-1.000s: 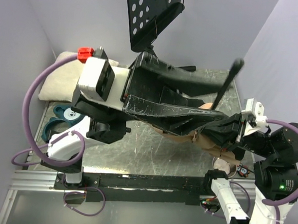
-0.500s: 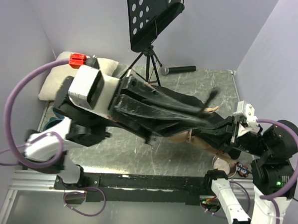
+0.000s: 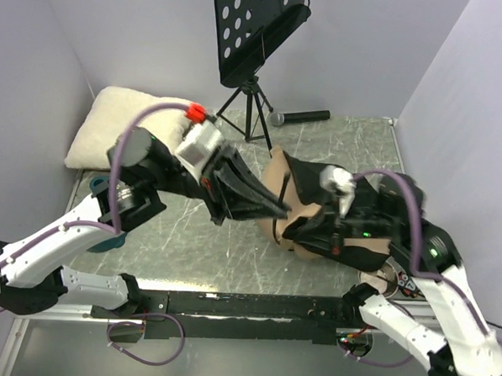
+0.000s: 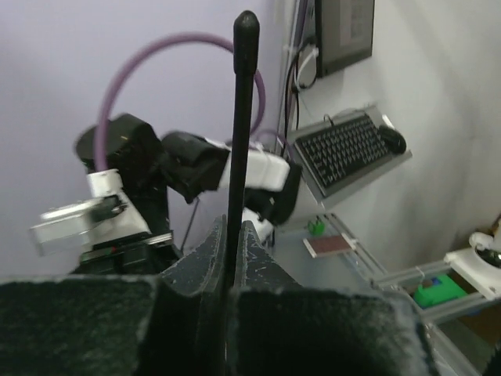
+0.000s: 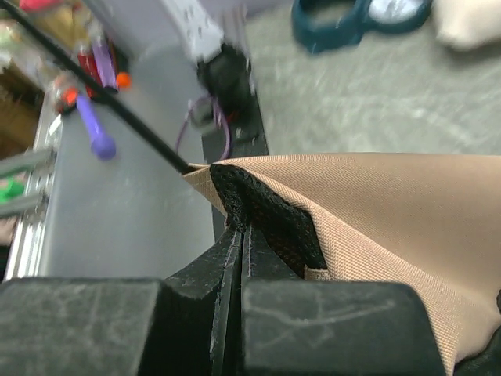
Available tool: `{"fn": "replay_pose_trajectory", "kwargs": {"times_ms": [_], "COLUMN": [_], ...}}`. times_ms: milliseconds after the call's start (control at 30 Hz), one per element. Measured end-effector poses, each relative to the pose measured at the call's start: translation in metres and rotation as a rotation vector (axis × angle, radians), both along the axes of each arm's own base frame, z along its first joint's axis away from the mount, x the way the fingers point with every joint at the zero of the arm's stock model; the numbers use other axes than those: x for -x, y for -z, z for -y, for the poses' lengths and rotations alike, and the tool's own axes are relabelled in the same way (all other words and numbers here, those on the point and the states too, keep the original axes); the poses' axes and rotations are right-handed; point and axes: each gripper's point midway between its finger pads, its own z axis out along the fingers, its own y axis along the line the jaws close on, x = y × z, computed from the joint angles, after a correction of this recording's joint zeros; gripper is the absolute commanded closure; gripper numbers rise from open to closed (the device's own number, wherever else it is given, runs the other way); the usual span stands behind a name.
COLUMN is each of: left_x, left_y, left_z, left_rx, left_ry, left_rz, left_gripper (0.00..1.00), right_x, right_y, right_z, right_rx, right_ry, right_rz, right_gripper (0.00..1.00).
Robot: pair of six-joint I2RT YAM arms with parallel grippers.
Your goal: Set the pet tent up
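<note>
The pet tent (image 3: 279, 168) is a crumpled heap of tan fabric with black lining at the table's middle. In the left wrist view, my left gripper (image 4: 232, 229) is shut on a thin black pole (image 4: 239, 117) that stands straight up from the jaws. From above, the left gripper (image 3: 274, 212) reaches in from the left, next to the right gripper (image 3: 293, 230). My right gripper (image 5: 239, 225) is shut on a black mesh corner (image 5: 262, 211) of the tent's tan fabric (image 5: 391, 207). The pole (image 5: 102, 102) runs out of that corner.
A cream pillow (image 3: 119, 126) lies at the back left. A black perforated music stand (image 3: 255, 24) on a tripod stands at the back, with a microphone (image 3: 301, 116) beside it. A teal object (image 3: 105, 241) sits at the left edge and a small bowl (image 3: 389, 284) at the near right.
The left gripper has shut on the pole. Both arms have dropped from close under the camera towards the table, bringing the tent down with them.
</note>
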Motion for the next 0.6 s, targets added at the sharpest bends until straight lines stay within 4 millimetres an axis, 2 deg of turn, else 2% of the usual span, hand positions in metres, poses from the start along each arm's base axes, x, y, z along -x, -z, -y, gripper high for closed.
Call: {"fn": "replay_pose_trajectory", "kwargs": {"times_ms": [200, 367, 400, 433, 500, 533, 567, 600], "left_x": [0.001, -0.017, -0.02, -0.023, -0.026, -0.028, -0.028, -0.029], "left_y": [0.064, 0.109, 0.114, 0.12, 0.128, 0.137, 0.148, 0.159], "left_z": [-0.001, -0.01, -0.011, -0.013, -0.018, -0.02, -0.022, -0.024], "left_rx": [-0.149, -0.251, -0.261, -0.271, -0.286, -0.307, -0.338, -0.366], "left_ry": [0.024, 0.008, 0.003, -0.001, -0.006, -0.008, -0.004, -0.002], "left_rz": [-0.008, -0.038, -0.043, -0.049, -0.06, -0.076, -0.099, -0.121], "left_gripper": [0.99, 0.99, 0.99, 0.99, 0.99, 0.99, 0.99, 0.99], "right_x": [-0.002, -0.002, -0.003, -0.004, -0.004, -0.005, -0.006, -0.007], "right_y": [0.045, 0.067, 0.069, 0.072, 0.075, 0.073, 0.067, 0.06], "right_z": [-0.031, -0.037, -0.037, -0.036, -0.035, -0.037, -0.039, -0.041], "right_rx": [0.145, 0.214, 0.221, 0.232, 0.246, 0.233, 0.212, 0.19], "right_ry": [-0.117, -0.159, -0.16, -0.16, -0.166, -0.174, -0.182, -0.186], "right_rz": [-0.009, 0.047, 0.057, 0.065, 0.074, 0.09, 0.118, 0.143], "right_gripper": [1.0, 1.0, 0.97, 0.81, 0.74, 0.68, 0.57, 0.52]}}
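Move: My left hand still grips the black tent pole near its rubber tip. The tent corner where the pole comes out lies about 20 cm below that hand, some 3 cm ahead and 1 cm to its right. My right hand has this corner's fabric pinched: the corner sits about 4 cm to that hand's left and 2 cm back, at its height. On the table, the metal bowl is some 26 cm right of my right hand, level with it, roughly 33 cm below. I sink my left hand about 16 cm towards the tent corner, easing a little forward late on, its fingers tipping down some 20 degrees from pointing slightly up to about level, shut on the pole. My right hand lowers the pinched corner about 7 cm while shifting 4 cm left, then its fingers start to open and it lifts slightly. ##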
